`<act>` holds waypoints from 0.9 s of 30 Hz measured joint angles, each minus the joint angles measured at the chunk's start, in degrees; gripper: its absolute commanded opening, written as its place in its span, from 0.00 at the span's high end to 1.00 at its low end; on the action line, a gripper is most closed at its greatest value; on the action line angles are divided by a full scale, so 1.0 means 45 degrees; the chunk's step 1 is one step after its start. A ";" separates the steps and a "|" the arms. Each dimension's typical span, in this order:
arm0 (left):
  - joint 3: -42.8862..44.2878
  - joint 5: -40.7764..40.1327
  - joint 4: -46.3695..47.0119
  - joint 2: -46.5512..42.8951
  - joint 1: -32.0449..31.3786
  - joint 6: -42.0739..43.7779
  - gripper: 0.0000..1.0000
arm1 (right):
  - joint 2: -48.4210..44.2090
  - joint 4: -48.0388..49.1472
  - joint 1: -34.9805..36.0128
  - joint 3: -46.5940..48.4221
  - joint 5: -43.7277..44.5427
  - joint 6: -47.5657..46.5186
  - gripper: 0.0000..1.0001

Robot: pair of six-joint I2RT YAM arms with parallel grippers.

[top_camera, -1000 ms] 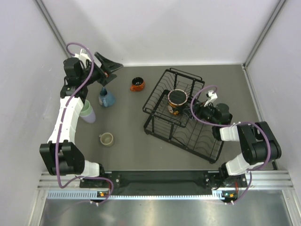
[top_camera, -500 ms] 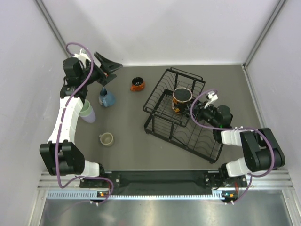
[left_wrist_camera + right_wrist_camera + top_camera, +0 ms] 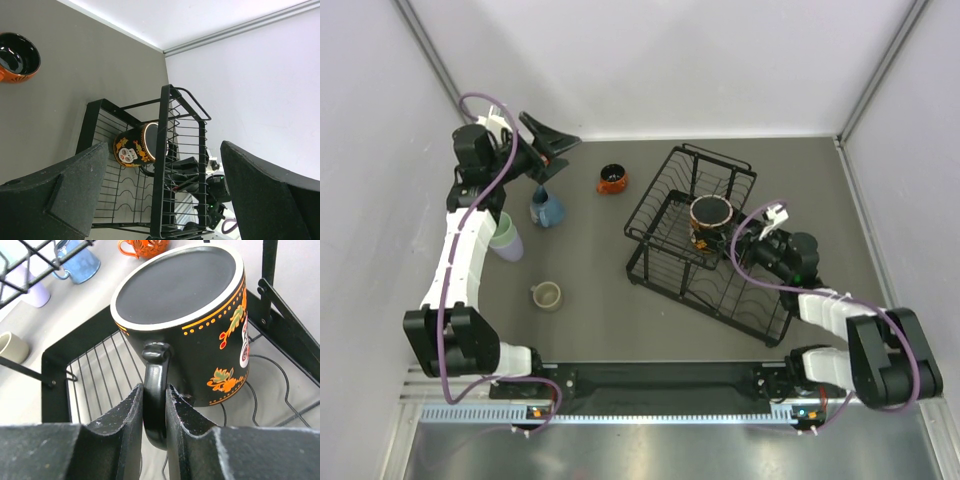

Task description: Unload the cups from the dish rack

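Observation:
A black wire dish rack (image 3: 665,262) stands right of centre. One cup is in it, a large black-handled patterned mug (image 3: 710,214) with orange flowers and a skull. My right gripper (image 3: 738,243) is shut on that mug's handle (image 3: 155,390), one finger on each side of it (image 3: 154,407). My left gripper (image 3: 550,142) hangs open and empty at the far left, high above the table. Its view looks across at the rack (image 3: 163,150) and the mug (image 3: 131,147).
On the table left of the rack stand the orange cup (image 3: 612,180), blue mug (image 3: 548,211), lavender tumbler with a mint-green inside and beige mug (image 3: 547,295). White walls enclose the table on three sides.
My right gripper has shut on the mug's handle. The right arm has drawn back toward its base, and the mug has shifted slightly right within the rack. The left arm has not moved.

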 measured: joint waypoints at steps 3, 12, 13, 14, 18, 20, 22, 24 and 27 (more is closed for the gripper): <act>-0.0049 0.0015 0.0019 -0.0131 0.0000 -0.0005 0.02 | -0.1069 -0.1146 0.0000 -0.0073 0.0355 -0.0121 1.00; -0.0228 0.0102 0.0107 -0.0544 0.0005 -0.0097 0.02 | -0.5183 -0.5338 0.0000 -0.0233 0.2385 -0.0685 1.00; -0.0267 0.0131 0.0121 -0.0588 0.0000 -0.0107 0.02 | -0.5586 -0.5931 0.0000 -0.0228 0.2715 -0.0729 1.00; -0.0321 0.0141 0.0121 -0.0651 0.0005 -0.0141 0.01 | -0.5950 -0.6431 0.0000 -0.0228 0.3041 -0.0680 0.99; -0.0651 0.0214 0.0219 -0.0996 0.0005 -0.0233 0.01 | -0.7465 -0.8121 0.0000 -0.0233 0.4299 0.0141 0.92; -0.0894 0.0287 0.0253 -0.1219 0.0005 -0.0287 0.01 | -0.7917 -0.8777 -0.0005 -0.0233 0.4770 0.0539 0.85; -0.1088 0.0330 0.0272 -0.1370 0.0000 -0.0321 0.01 | -0.8102 -0.9413 -0.0019 -0.0209 0.5289 0.0894 0.83; -0.1263 0.0355 0.0306 -0.1467 0.0000 -0.0350 0.01 | -0.8092 -1.0010 -0.0010 -0.0175 0.5532 0.1200 0.82; -0.1428 0.0393 0.0330 -0.1564 0.0005 -0.0384 0.01 | -0.8058 -1.0904 -0.0015 -0.0155 0.5979 0.1574 0.79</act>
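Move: The black cup, whose handle my right fingers already pinch, has its middle about 5 cm ahead and 4 cm left of that hand. The upper tier hangs above the cup, its middle some 6 cm ahead of my hand, 8 cm left and 6 cm higher. The open part of the lower tray, where I take the cup, lies about 7 cm right, 3 cm back and 9 cm below. From my left hand the black cup is roughly 28 cm right, 5 cm back and 24 cm lower. I draw the black cup by its handle out from under the upper tier, my right hand going about 8 cm right and 5 cm back over the lower tray, rising slightly before it sinks. My grip stays shut while my wrist swings clockwise nearly 30 degrees and tips down towards the end; my open left hand eases back a few centimetres. ##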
